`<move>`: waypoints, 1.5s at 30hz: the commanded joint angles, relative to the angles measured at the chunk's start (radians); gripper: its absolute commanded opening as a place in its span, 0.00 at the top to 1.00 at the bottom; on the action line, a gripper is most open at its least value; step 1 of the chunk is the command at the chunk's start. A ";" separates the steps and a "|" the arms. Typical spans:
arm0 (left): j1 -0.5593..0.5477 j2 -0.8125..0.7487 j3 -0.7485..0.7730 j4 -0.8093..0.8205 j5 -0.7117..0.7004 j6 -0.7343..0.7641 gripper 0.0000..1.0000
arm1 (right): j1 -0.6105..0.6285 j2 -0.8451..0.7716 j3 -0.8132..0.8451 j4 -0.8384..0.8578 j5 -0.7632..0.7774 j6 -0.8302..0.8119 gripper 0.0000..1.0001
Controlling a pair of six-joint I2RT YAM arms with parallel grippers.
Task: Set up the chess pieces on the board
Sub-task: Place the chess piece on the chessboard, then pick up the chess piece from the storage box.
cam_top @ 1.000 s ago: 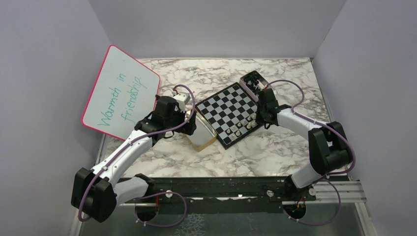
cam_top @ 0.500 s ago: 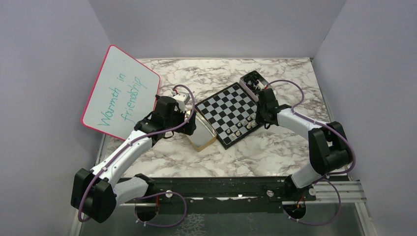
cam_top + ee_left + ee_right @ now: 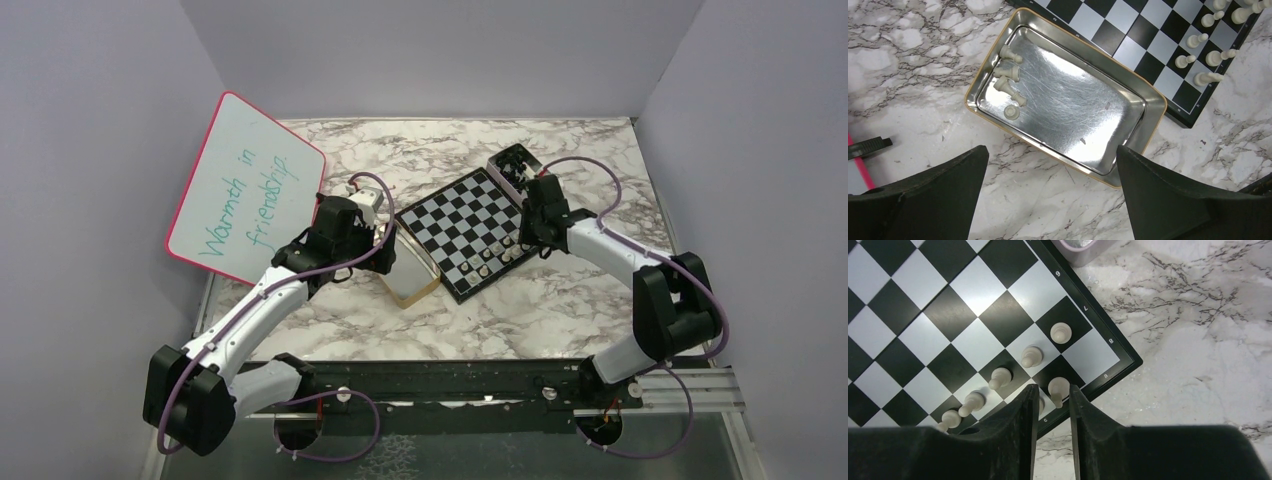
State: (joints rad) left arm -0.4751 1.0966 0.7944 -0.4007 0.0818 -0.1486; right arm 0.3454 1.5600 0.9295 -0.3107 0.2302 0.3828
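The board (image 3: 455,222) lies tilted in mid-table. Several pale chess pieces (image 3: 490,262) stand along its near corner. In the right wrist view a row of pale pawns (image 3: 1030,356) runs diagonally across the board (image 3: 968,295). My right gripper (image 3: 1054,390) hangs over the edge row, narrowly open, and a pale piece (image 3: 1058,386) stands on a square between its tips. Another piece (image 3: 1041,405) is half hidden by the left finger. My left gripper (image 3: 1052,155) is wide open over the marble beside a silver tin (image 3: 1148,100), which holds several pale pieces (image 3: 1010,85).
A pink-framed whiteboard (image 3: 245,190) leans at the left. A pinkish tin (image 3: 513,165) with dark pieces sits at the board's far right corner. The silver tin (image 3: 410,275) touches the board's left edge. Purple walls enclose the marble table (image 3: 560,300).
The right gripper's fingers have spread a little around the pale piece on the edge row, and the right arm's elbow has shifted slightly. The left arm has hardly moved.
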 commanded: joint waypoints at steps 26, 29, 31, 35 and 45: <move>0.018 0.247 0.175 -0.089 -0.278 -0.024 0.40 | -0.005 -0.635 -0.126 -0.034 -0.394 -0.057 0.10; 0.018 0.274 0.184 -0.048 -0.237 -0.018 0.46 | -0.004 -0.643 -0.132 -0.044 -0.387 -0.061 0.10; 0.018 0.302 0.204 -0.043 -0.224 -0.029 0.51 | -0.004 -0.644 -0.132 -0.048 -0.386 -0.062 0.10; 0.018 0.354 0.235 -0.043 -0.206 -0.046 0.55 | -0.005 -0.649 -0.141 -0.043 -0.395 -0.065 0.10; 0.018 0.407 0.266 -0.069 -0.197 -0.081 0.62 | -0.005 -0.622 -0.137 -0.036 -0.397 -0.081 0.10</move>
State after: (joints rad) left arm -0.4637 1.4841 1.0256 -0.4606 -0.1341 -0.2058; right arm 0.3450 0.9298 0.7902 -0.3744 -0.1448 0.3202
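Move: The loose white chess pieces lie at the far-left end of the gold tin, about 5 cm ahead of the left hand, 2 cm to its left and 12 cm below; the tin's middle is 2 cm ahead, 2 cm right. From the right hand they lie some 36 cm left, level, 5 cm lower. The piece just placed stands directly under the right hand, 2 cm down; a pawn stands 4 cm beyond that piece, the black-piece tray about 17 cm beyond. The piece just placed is left standing as the right hand, already loosened, rises about 14 cm, then draws back and somewhat left, tipping up and turning counter-clockwise while the fingers open wide. Over the tin's white pieces comes the left hand: first slightly left, then forward and down, about 6 cm out in all, rolling a little, its wide fingers closing to under half open and still empty above them. ##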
